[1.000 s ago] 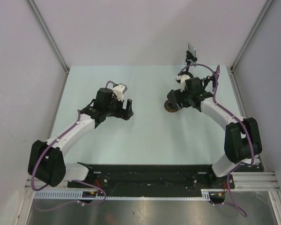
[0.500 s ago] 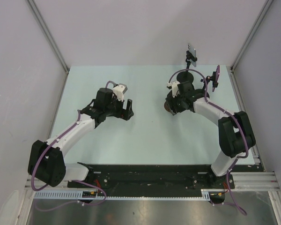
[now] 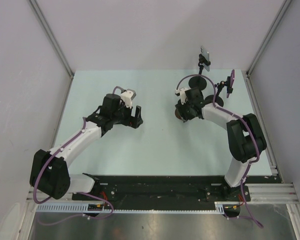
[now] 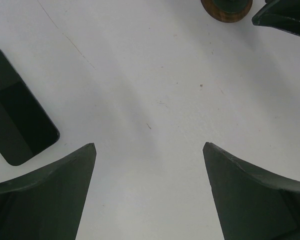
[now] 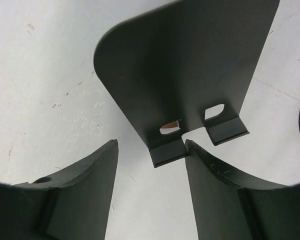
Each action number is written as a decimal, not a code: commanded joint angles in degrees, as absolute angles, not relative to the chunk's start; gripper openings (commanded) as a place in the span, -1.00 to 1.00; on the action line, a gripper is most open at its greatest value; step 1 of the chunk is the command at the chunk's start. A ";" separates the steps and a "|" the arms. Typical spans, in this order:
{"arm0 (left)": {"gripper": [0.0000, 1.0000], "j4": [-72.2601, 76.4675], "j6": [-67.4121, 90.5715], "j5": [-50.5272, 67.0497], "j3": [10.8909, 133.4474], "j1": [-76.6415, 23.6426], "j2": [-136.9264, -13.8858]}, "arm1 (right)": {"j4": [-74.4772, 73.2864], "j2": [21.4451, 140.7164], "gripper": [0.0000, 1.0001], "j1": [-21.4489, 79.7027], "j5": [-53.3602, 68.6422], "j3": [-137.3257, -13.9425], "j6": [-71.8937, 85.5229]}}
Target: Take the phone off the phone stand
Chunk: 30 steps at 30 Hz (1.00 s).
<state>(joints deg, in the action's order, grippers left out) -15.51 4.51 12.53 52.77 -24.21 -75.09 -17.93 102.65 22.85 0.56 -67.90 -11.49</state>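
Observation:
The phone (image 4: pixel 17 122), a black slab, lies flat on the table at the left of the left wrist view; the top view hides it under the left arm. The phone stand (image 5: pixel 190 65) is a dark plate with two small lips and nothing rests on it. Its round wooden base (image 4: pixel 226 7) shows at the top of the left wrist view and in the top view (image 3: pixel 180 114). My right gripper (image 5: pixel 151 145) is open, one lip lying between its tips, close to the right fingertip (image 5: pixel 197 152). My left gripper (image 4: pixel 149 145) is open over bare table.
At the back right stand a small device on a black post (image 3: pixel 205 56), a dark round foot (image 3: pixel 200 80) and a purple clamp (image 3: pixel 230 82). Walls close in the pale green table (image 3: pixel 155 145) on three sides.
The right arm has folded in toward the stand, its wrist shifting left and down. The left arm has not moved.

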 commanded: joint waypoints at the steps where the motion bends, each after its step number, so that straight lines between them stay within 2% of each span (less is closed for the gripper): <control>1: 0.87 -14.06 4.75 13.97 53.09 -24.17 -74.18 | -14.94 102.75 0.11 23.82 -3.16 -70.40 -12.22; 6: 0.87 -13.98 4.75 14.41 53.17 -24.17 -74.09 | -15.47 101.78 -0.20 24.26 -5.01 -70.40 -12.31; 7: 0.87 -14.06 4.66 14.33 53.17 -24.17 -74.00 | -15.90 101.60 -0.34 24.52 -5.18 -70.40 -12.04; 9: 0.87 -14.15 4.66 14.15 53.17 -24.17 -73.92 | -17.74 100.64 -0.49 24.61 -6.06 -70.31 -11.25; 10: 0.88 -14.06 4.57 14.06 53.17 -24.17 -73.74 | -18.62 100.20 -0.66 24.44 -6.15 -70.40 -10.21; 13: 0.87 -14.15 4.22 13.36 53.26 -24.17 -73.22 | -22.58 98.97 -0.84 24.00 -6.77 -70.05 -8.71; 23: 0.88 -14.50 3.25 11.87 53.61 -24.08 -71.98 | -33.21 87.12 -0.90 18.38 -9.84 -62.51 -1.32; 30: 0.87 -15.56 3.16 9.67 53.88 -24.08 -71.37 | -36.82 81.31 -1.00 7.66 -16.08 -55.74 0.95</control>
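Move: The phone stand with the copper base is at my right fingertips: its near left lip sits between my open right fingers, and its middle lies about 5 cm ahead and 1 cm left, at hand height. The second stand's black base is roughly 10 cm farther out and 14 cm right of that hand, the far stand's base some 22 cm ahead and 7 cm right. From my left hand the phone stand lies about 12 cm ahead, 21 cm right and 8 cm below. My right hand stays almost in place while its fingers close and pinch the lip of the empty phone stand. Keeping that grip, I swing it with gathering speed about 12 cm to the right and 7 cm back, rising some 3 cm, while the wrist turns about 25 degrees clockwise. ##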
